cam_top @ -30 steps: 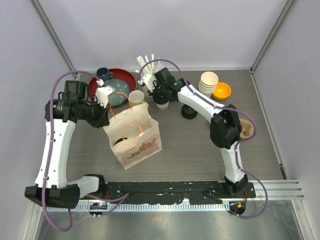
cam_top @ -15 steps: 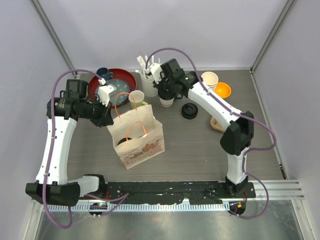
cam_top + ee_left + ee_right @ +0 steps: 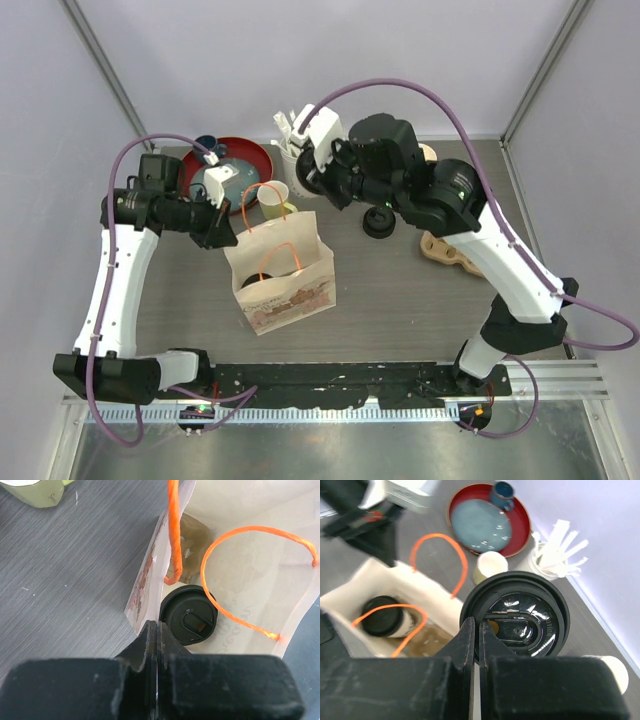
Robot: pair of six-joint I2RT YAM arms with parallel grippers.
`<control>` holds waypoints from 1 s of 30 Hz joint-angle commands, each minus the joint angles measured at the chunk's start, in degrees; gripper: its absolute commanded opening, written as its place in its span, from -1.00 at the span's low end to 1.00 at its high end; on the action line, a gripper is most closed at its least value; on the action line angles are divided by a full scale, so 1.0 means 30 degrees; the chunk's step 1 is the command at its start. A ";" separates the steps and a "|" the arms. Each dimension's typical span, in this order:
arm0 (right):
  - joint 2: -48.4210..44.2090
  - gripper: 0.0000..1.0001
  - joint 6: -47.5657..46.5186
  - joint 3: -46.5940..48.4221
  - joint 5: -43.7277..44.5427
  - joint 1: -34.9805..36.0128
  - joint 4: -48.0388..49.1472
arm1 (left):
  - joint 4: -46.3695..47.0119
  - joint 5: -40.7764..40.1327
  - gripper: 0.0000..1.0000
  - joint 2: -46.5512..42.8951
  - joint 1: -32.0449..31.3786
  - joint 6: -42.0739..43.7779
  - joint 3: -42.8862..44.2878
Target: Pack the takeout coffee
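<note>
One takeout coffee (image 3: 520,617), a cup with a black lid, hangs in the air. My right gripper (image 3: 480,625) is shut on the rim of its lid, up beside the bag's far side (image 3: 318,182). A second takeout coffee (image 3: 189,615) stands inside the open paper bag (image 3: 290,275) and shows its black lid (image 3: 382,615). My left gripper (image 3: 157,627) is shut on the bag's left rim (image 3: 228,240). The bag's orange string handles (image 3: 240,580) stand up over the opening.
A red tray (image 3: 235,160) with a blue plate and a blue mug sits at the back left. A pale yellow mug (image 3: 272,196) is just behind the bag. A cup of white stirrers (image 3: 292,135), a loose black lid (image 3: 380,222) and a cardboard carrier (image 3: 450,250) lie nearby.
My right arm has lifted the lidded cup off the table and swung up high above it. The left arm has drawn the bag a little to the right.
</note>
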 commanded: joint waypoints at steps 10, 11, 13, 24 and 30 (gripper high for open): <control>0.1024 -0.98 0.1077 0.0420 -0.2475 0.3426 -0.3213 | 0.0672 0.0809 -1.00 -0.0127 -0.0246 0.0699 -0.0007; 0.1288 -0.99 0.0990 0.0360 -0.2652 0.3398 -0.3270 | 0.0672 0.0868 -1.00 -0.0126 -0.0246 0.0699 0.0022; 0.1845 -0.98 0.0843 0.0505 -0.2742 0.3427 -0.3592 | 0.0672 0.0956 -1.00 -0.0039 -0.0246 0.0728 0.0023; 0.3548 -0.98 0.0139 -0.2069 -0.2652 0.3339 -0.3070 | 0.0847 0.1307 -1.00 -0.0097 -0.0246 0.0757 -0.0123; 0.3313 -0.98 0.0286 -0.4297 -0.4322 0.2754 -0.2041 | 0.1023 0.1162 -1.00 -0.0214 -0.0246 0.0786 -0.0212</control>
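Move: The paper bag the right hand is taking its lidded coffee cup to has its middle about 6 cm back, 10 cm left and 29 cm below that hand; its open rim is some 17 cm down. From the right hand, the coffee already packed sits in the bag's left end, about 4 back, 16 left and 34 below, and the green mug 20 ahead, 13 left and 37 below. From the left hand, pinching the rim, the bag's middle is about 2 back, 10 right and 12 below. Keeping its closed grip on the lid of the hanging coffee, the right hand first swings back about 8 cm and a little left, level over the bag's mouth, then sinks nearly 20 cm with some more travel left, its fingers tipping some 35 degrees steeper to lower the cup into the bag's free right part. The left hand stays put at the near-left end of the opening, still pinching the rim so the bag is held open and steady. ##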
